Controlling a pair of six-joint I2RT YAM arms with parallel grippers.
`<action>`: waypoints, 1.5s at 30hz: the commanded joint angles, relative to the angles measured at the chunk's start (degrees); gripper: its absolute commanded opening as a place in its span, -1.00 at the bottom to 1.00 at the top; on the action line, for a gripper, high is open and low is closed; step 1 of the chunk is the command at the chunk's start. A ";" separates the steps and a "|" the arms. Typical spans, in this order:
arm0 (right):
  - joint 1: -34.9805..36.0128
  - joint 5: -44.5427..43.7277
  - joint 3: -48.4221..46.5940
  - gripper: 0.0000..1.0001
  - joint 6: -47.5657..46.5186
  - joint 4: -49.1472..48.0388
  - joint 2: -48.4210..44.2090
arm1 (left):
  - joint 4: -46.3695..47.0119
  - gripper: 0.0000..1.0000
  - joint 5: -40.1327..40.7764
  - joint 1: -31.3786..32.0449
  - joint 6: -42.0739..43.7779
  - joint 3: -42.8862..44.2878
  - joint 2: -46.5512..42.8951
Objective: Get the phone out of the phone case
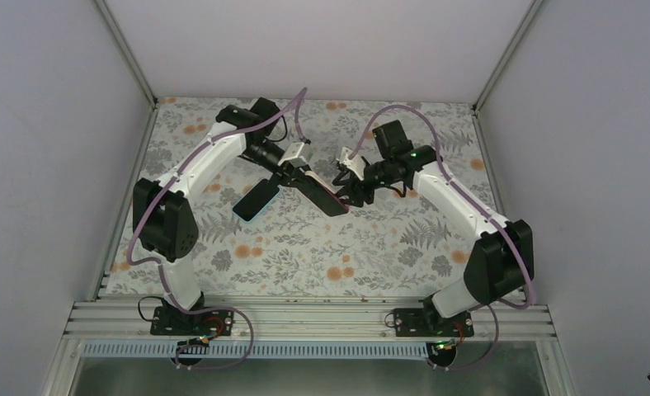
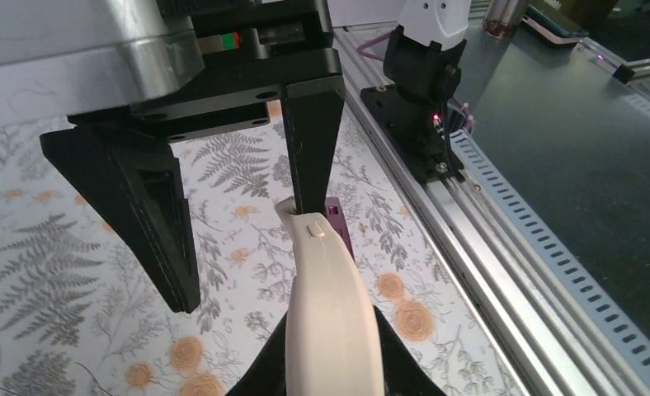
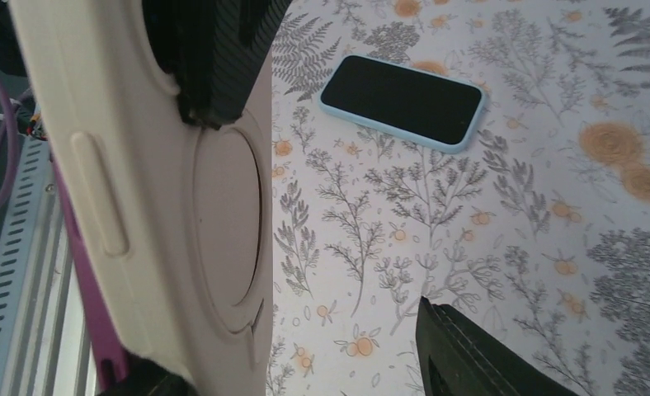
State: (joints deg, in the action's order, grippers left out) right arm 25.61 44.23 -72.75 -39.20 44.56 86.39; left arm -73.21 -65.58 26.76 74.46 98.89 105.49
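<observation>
A cream phone case [image 2: 330,313] with a purple phone [image 2: 339,221] showing along its edge hangs above the floral table. My left gripper [image 2: 330,355] is shut on it, one black finger on each face. In the top view the cased phone [image 1: 322,196] is a dark slab between the two arms. My right gripper [image 3: 297,346] is open. One of its fingers [image 3: 470,355] stands well off the case's back [image 3: 165,206], and the other is mostly hidden behind the case at the lower left. In the left wrist view the right gripper's fingers [image 2: 157,231] straddle the case's far end.
A second phone in a light blue case [image 3: 404,101] lies screen up on the table [image 1: 371,247], left of the held one in the top view [image 1: 256,200]. The aluminium rail [image 2: 470,247] with the arm bases runs along the near edge.
</observation>
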 commanded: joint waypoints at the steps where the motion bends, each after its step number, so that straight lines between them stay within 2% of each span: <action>1: 5.87 11.17 -2.72 0.05 5.79 -18.13 2.37 | 2.75 -0.95 -15.44 5.01 -0.62 0.22 1.25; 5: 5.95 12.58 -5.52 -0.57 5.04 -13.94 4.17 | 8.39 -0.91 -12.66 4.60 -5.45 -2.05 -0.34; 8: 4.50 12.05 -5.03 -0.91 4.13 -12.11 2.98 | 19.63 -0.82 -6.83 3.46 -13.18 -7.06 -4.46; 12: -1.02 12.58 -1.77 -0.93 2.64 -9.28 0.02 | 27.59 -0.34 0.53 1.57 -19.15 -10.21 -8.25; 15: -6.64 14.15 0.90 -0.93 0.62 -7.01 -2.10 | 34.13 -0.06 4.48 -0.36 -23.06 -13.65 -11.48; 18: -10.07 13.09 2.26 -0.93 -0.69 -5.15 -2.54 | 41.55 0.05 10.58 -0.66 -25.34 -17.41 -15.65; 21: -12.22 11.79 1.65 -0.93 0.47 -4.67 -0.91 | 47.92 0.05 19.35 -0.94 -29.49 -16.51 -17.35; 23: -12.93 9.96 0.77 -0.93 4.92 -7.38 0.27 | 53.26 0.03 23.88 -0.70 -32.03 -17.67 -19.01; 25: -13.28 6.95 -0.05 -0.93 12.40 -12.87 1.33 | 62.00 0.03 29.70 1.80 -33.21 -23.00 -21.85; 27: -13.93 2.50 -0.39 -0.93 23.99 -23.06 2.21 | 70.11 0.03 36.97 5.94 -33.48 -28.43 -23.50; 31: -15.64 -5.74 -5.98 -0.93 41.78 -32.17 6.39 | 78.21 0.04 48.76 12.11 -38.70 -29.43 -19.23; 35: -15.88 -7.32 -13.80 -0.93 53.95 -35.13 12.20 | 85.55 0.04 60.17 16.75 -37.93 -29.77 -14.20; 38: -14.74 -6.88 -18.89 -0.93 57.84 -34.04 15.57 | 92.81 0.01 66.33 17.00 -37.53 -30.03 -10.36; 40: -13.34 -8.62 -19.83 -0.93 57.74 -34.30 16.18 | 97.27 0.01 67.65 16.83 -38.12 -30.45 -9.04; 45: -11.23 -8.82 -19.85 -0.93 57.57 -35.21 18.24 | 101.91 0.01 72.81 16.92 -39.96 -28.40 -5.34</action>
State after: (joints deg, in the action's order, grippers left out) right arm 12.29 35.16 -90.41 15.14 13.56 103.46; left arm 19.29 -0.34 43.62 36.88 68.47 98.28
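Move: The phone in its case hangs between the hands, already pinched near its upper left end by the left hand, with its middle about 6 cm to that hand's right, 3 back and 3 lower. From the open right hand the middle lies some 5 cm left, about 1 ahead and 1 higher. A blue-edged phone lies on the table, roughly 27 cm left of the right hand, 8 ahead and 20 below. The right hand eases in and closes its fingers on the right-hand part of the cased phone as the left opens about halfway and lets go, then carries it some 22 cm forward, rising about 7 and drifting right, while turning clockwise nearly 50 degrees. The left follows about 13 cm forward and 7 right, staying open and swinging its fingers from pointing right to pointing forward. ##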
